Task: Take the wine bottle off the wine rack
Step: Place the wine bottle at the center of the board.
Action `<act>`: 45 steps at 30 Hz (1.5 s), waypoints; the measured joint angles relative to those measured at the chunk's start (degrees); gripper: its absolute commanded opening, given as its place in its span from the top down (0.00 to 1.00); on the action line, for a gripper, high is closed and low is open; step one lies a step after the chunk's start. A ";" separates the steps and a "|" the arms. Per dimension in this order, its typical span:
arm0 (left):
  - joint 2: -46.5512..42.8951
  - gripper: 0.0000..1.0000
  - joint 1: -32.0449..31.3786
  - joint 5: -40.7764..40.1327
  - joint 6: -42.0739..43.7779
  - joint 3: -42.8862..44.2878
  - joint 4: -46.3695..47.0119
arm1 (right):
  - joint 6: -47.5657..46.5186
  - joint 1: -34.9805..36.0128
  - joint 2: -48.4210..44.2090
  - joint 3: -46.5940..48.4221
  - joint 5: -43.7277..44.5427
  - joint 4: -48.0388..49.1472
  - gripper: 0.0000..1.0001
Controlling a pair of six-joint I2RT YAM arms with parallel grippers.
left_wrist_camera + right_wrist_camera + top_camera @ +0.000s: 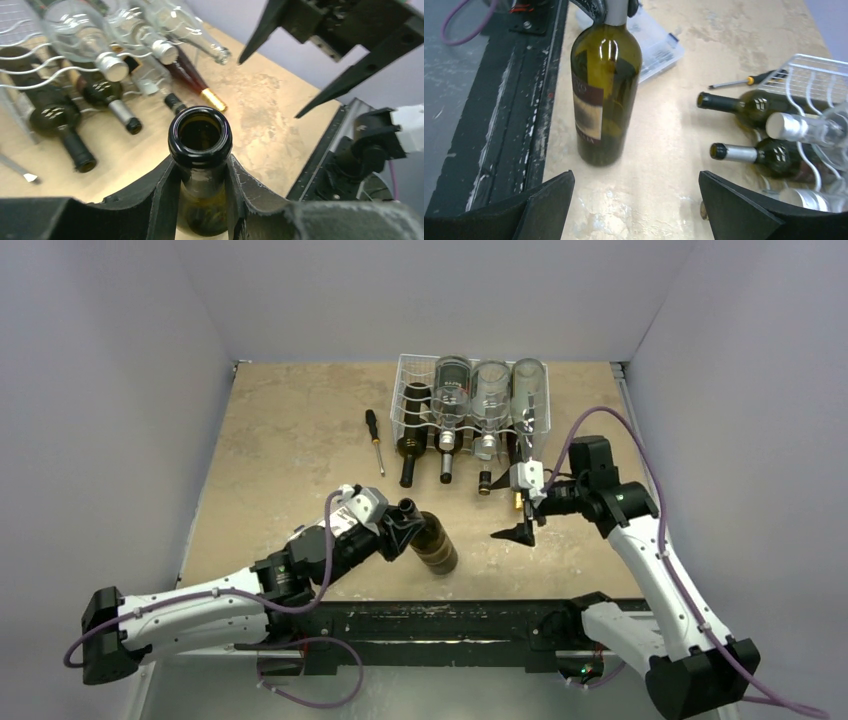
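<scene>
A dark green wine bottle with a label stands upright near the table's front edge, apart from the wine rack. My left gripper is shut on its neck just under the open mouth, one finger on each side. The white wire wine rack sits at the back and holds several lying bottles, clear and dark, necks toward me. My right gripper hangs between the held bottle and the rack, open wide, with only bare table between its fingers.
A screwdriver lies left of the rack. Left of the held bottle a clear plastic box rests on the table. A dark bottle with a gold cap lies at the rack's right end. The black rail runs along the front edge.
</scene>
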 measured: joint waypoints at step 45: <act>11.41 1.00 34.53 21.81 4.17 33.73 -34.91 | 13.86 -8.96 -5.11 -5.05 -0.11 11.17 0.01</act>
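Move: The left hand already holds the wine bottle by its neck. The bare middle of the board lies about 10 cm ahead of this hand, 5 cm to its right and some 27 cm below. At board level too, the parts box sits about 6 cm ahead and 17 cm left, and the screwdriver about 30 cm ahead and 9 cm left. From the empty right hand, the board's middle is roughly 7 cm ahead, 16 cm left and 25 cm below. Keeping its pinch on the bottle's neck, the left hand carries the bottle forward about 11 cm, left and up about 8 cm each, towards the screwdriver. Early on it rolls about 15 degrees, its left side rising; the climb comes mainly midway, then it sweeps forward-left again. The open right hand edges some 3 cm forward and right, turning clockwise, then stays. ##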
